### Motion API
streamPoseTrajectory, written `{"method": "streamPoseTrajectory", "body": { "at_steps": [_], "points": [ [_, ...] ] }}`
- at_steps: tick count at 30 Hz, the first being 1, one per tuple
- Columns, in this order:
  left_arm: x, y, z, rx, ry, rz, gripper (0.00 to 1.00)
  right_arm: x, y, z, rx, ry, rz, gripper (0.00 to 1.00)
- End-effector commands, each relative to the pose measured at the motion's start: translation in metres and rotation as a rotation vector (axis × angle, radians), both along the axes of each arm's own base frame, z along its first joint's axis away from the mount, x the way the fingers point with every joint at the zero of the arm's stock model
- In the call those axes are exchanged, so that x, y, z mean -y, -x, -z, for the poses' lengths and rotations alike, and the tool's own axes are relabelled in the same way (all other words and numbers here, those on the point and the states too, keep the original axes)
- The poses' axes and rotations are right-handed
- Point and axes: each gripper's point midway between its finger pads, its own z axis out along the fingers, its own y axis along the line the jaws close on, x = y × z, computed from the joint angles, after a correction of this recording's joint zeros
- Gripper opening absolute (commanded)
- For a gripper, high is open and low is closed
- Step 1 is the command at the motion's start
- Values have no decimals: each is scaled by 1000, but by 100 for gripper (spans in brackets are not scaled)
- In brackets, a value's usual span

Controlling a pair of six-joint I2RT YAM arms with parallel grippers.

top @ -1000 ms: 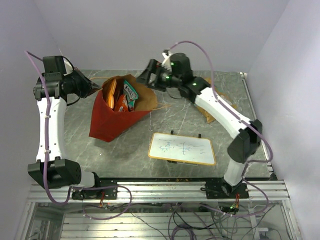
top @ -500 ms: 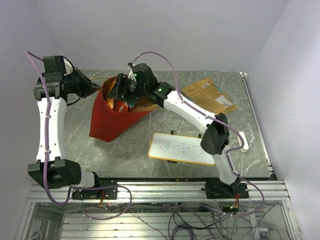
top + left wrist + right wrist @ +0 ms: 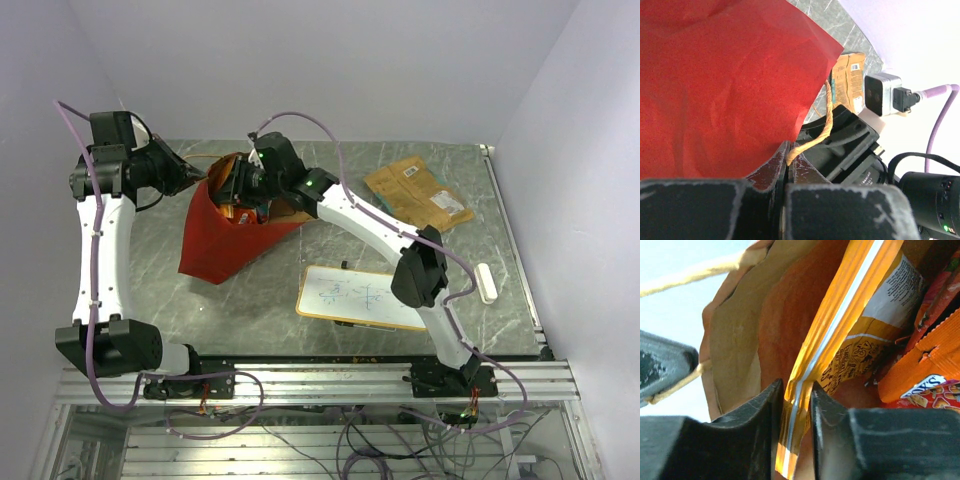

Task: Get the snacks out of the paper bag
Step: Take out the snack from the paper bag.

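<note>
The red paper bag [image 3: 215, 240] lies tilted with its mouth toward the back. My left gripper [image 3: 200, 178] is shut on its string handle [image 3: 827, 125], with red paper [image 3: 715, 85] filling the left wrist view. My right gripper [image 3: 232, 190] is inside the bag's mouth. Its jaws [image 3: 796, 400] are pressed on the sealed edge of a yellow snack packet [image 3: 840, 325]. An orange packet [image 3: 925, 355] lies beside it against the brown kraft lining [image 3: 735, 335]. A large brown paper mailer [image 3: 418, 192] lies flat on the table at the back right.
A yellow-framed whiteboard [image 3: 363, 297] lies at the front centre of the grey marble table. A small white bar [image 3: 487, 282] sits near the right edge. The right arm stretches diagonally across the table above the whiteboard's far side.
My right arm swung left from the mailer side into the bag's mouth, and its jaws narrowed onto the yellow packet's edge. The left gripper held its grip without moving.
</note>
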Motion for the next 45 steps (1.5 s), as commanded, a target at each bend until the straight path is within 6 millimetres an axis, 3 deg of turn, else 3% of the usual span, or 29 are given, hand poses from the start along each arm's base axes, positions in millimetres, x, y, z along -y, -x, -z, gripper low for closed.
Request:
{"method": "streamPoseTrajectory", "body": {
  "at_steps": [1, 7, 18, 30, 33, 38, 42, 45],
  "points": [
    [5, 10, -12, 42, -16, 23, 7, -11, -1, -10, -19, -45, -3, 22],
    [0, 12, -11, 34, -44, -1, 7, -9, -2, -42, -6, -102, 17, 1],
    [-23, 12, -8, -39, -104, -132, 7, 14, -12, -116, 33, -245, 87, 0],
    [-24, 11, 1, -67, -108, -131, 7, 52, -22, -193, 180, -358, 122, 0],
    [-24, 10, 1, -63, -112, -127, 7, 73, -26, -215, 262, -362, 132, 0],
    [-23, 9, 3, -68, -110, -121, 7, 129, -28, -264, 390, -393, 206, 0],
    [-23, 10, 4, -70, -111, -120, 7, 179, -38, -286, 460, -378, 289, 0],
    [-23, 10, 3, -67, -112, -117, 7, 217, -47, -286, 504, -333, 362, 0]
  ]
}}
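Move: At the right fingertips, already between the open pads, is the upper edge of the orange snack packet; its middle lies roughly 8 cm lower and 3 cm to the left, almost level fore and aft. The teal packet is some 6 cm right and 10 cm below, and the red-orange packet about 2 cm right, 3 cm back and 12 cm down. From the left hand, still holding the cord handle, the orange packet's middle is about 5 cm right, 1 cm back and 14 cm below. Closing on the orange packet's upper edge, the right fingers pinch it, then draw it up out of the bag, slowly at first and then fast: about 26 cm up, swinging some 17 cm right, mostly late on, and slightly forward, while the fingertips tilt upward and turn clockwise. The left hand keeps its grip on the handle and eases about 2 cm left. ##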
